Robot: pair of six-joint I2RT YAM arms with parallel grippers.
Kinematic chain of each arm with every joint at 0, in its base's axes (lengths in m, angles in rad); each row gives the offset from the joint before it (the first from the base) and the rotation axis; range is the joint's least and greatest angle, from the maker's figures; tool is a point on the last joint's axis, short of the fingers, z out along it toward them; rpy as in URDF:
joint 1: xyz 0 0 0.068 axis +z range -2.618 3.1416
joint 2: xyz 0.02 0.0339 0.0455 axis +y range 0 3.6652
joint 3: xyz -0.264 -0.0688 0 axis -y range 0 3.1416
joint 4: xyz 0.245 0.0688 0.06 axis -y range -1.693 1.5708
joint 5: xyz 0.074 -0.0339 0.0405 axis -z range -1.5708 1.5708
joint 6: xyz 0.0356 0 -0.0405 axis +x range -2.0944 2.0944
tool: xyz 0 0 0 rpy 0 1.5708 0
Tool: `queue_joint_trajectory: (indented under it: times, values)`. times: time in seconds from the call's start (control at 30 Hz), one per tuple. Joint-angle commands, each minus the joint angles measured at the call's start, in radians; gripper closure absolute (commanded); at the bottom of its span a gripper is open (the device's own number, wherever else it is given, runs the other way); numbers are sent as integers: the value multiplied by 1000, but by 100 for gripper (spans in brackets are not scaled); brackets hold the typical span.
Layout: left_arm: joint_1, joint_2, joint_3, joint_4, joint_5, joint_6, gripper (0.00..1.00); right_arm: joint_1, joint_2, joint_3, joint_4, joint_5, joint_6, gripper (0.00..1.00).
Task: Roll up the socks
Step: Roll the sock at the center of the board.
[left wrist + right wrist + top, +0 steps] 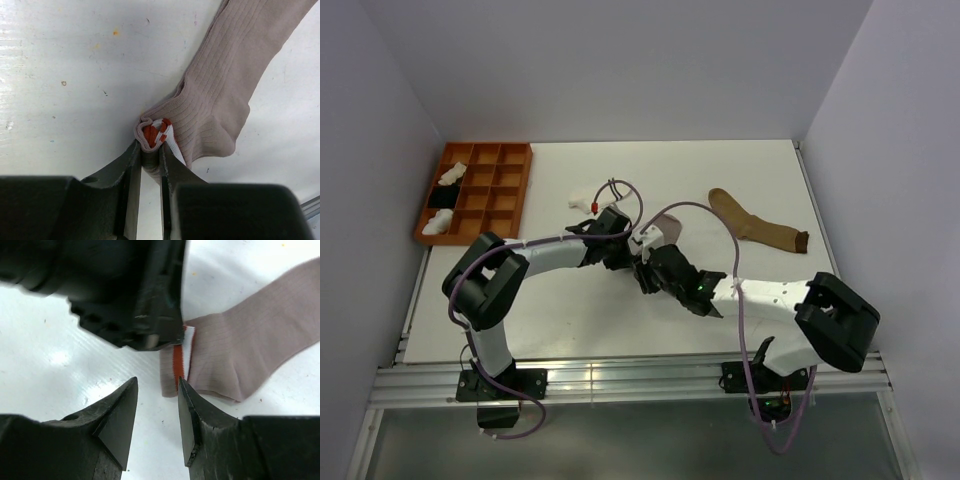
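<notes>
The grey sock (225,90) with a red-striped white cuff lies flat on the table. My left gripper (150,147) is shut on its folded cuff end, and red and white fabric bulges out past the tips. My right gripper (156,385) is open just in front of the cuff (179,360), with nothing between its fingers. Its right fingertip is next to the sock's edge. From above, both grippers meet mid-table over the grey sock (656,236), which they mostly hide. A tan-brown sock (755,225) lies stretched out at the right. A short white sock (585,198) lies behind the left gripper.
An orange compartment tray (510,185) stands at the back left, holding white bundles (452,174) and a black bundle (442,198). The left gripper's black body (125,290) fills the upper part of the right wrist view. Walls close in the table on three sides.
</notes>
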Motion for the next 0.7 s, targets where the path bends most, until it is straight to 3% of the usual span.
queue_joint_trajectory:
  times: [0.0, 0.47, 0.67]
  values:
    - [-2, 0, 7, -107, -6, 63, 100, 66, 29, -4, 28, 164, -85, 55]
    - [4, -3, 15, -120, 5, 85, 100, 132, 167, 33, 51, 234, -109, 55]
    - [2, 3, 13, -120, 9, 85, 100, 138, 143, 33, 63, 244, -111, 55]
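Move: The left gripper already pinches the striped sock roll; the roll's middle is about 1 cm back, 2 cm right and 1 cm below that hand. From the right hand the roll lies some 3 cm ahead, 2 cm left and 6 cm lower, with the grey sock's flat length about 13 cm ahead, 5 cm right and 7 cm below. The white sock is roughly 16 cm ahead of the left hand, 6 cm to its left and 2 cm lower. Lower the half-open right gripper about 5 cm towards the free near end of the sock roll, easing it back 1 to 2 cm early on and dipping its left side some 15 degrees, so the fingers point more steeply down. Stop low beside the roll without closing. Keep the left gripper in place, still pinching the roll. ##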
